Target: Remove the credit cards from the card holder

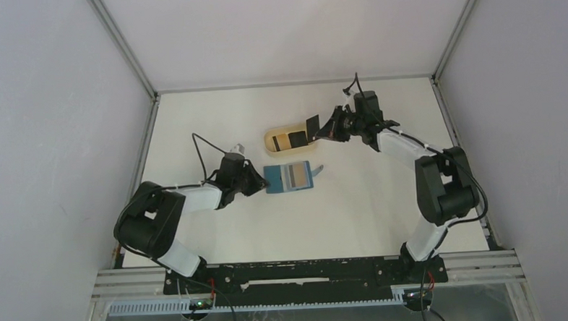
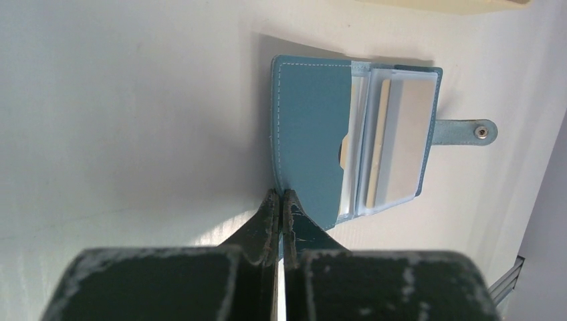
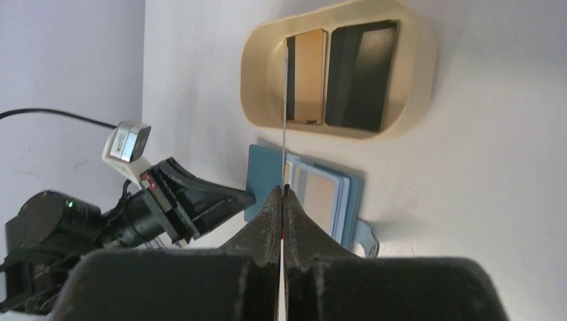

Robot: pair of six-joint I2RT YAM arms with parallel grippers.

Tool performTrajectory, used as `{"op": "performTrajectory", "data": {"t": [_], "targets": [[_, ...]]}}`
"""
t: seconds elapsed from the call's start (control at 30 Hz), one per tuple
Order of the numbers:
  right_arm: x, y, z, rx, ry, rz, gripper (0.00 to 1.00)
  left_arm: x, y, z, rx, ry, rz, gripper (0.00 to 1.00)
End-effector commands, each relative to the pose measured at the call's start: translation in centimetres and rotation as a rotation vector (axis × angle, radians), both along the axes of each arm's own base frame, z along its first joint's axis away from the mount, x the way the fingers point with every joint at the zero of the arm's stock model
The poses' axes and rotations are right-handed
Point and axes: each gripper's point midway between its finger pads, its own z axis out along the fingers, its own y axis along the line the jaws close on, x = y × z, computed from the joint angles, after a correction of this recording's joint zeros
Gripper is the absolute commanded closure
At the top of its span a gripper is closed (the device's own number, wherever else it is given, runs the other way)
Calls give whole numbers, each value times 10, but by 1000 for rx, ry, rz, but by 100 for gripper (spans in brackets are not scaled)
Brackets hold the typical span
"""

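The teal-blue card holder point(image 1: 289, 177) lies open on the table, with cards in its clear sleeves point(image 2: 394, 140) and its closure tab point(image 2: 468, 130) sticking out. My left gripper point(image 1: 258, 182) is shut on the holder's left edge point(image 2: 279, 197). My right gripper point(image 1: 322, 132) is shut on a black credit card point(image 1: 312, 124) and holds it over the tan tray point(image 1: 271, 141). In the right wrist view this card point(image 3: 285, 100) shows edge-on between my fingertips point(image 3: 282, 190). A gold card point(image 3: 307, 77) and a black card point(image 3: 361, 73) lie in the tray.
The tan rounded tray point(image 3: 421, 60) sits just behind the holder point(image 3: 264, 180). The left arm's wrist camera and cable point(image 3: 127, 144) are close beside the holder. Metal frame rails run along the table's left and right edges.
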Motion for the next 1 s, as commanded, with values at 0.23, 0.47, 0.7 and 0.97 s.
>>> {"op": "performTrajectory", "data": {"t": [0.23, 0.47, 0.7, 0.97], "targets": [[45, 46, -17, -42, 15, 50, 100, 1, 18, 6, 84, 12, 36, 100], [56, 51, -45, -66, 64, 55, 100, -3, 21, 8, 86, 6, 36, 100], [62, 46, -64, -90, 95, 38, 100, -5, 20, 4, 85, 18, 26, 100], [67, 37, -69, -106, 112, 27, 93, -3, 19, 6, 91, 15, 20, 100]]}}
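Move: The right hand holds a card upright by its edge; the tray it is bound for lies about 6 cm ahead, 9 cm to its left and 12 cm below, with the black card already in it about 6 cm ahead and 7 cm left, and the tan card 5 cm ahead and 12 cm left. The open card holder lies about 8 cm back and 10 cm left of this hand, also 12 cm below. From the left hand, pinching the holder's left edge, the tray is some 16 cm ahead and 10 cm right, about level. The right hand carries its card in a descending sweep, forward and left at first and then almost straight down, ending about 8 cm lower and some 6 cm farther over the tray, the fingers tipping about 10 degrees more steeply down and just starting to ease at the end with the card still between them. The left hand keeps its pinch on the card holder's left edge and drags it about 1.5 cm left and slightly back. ##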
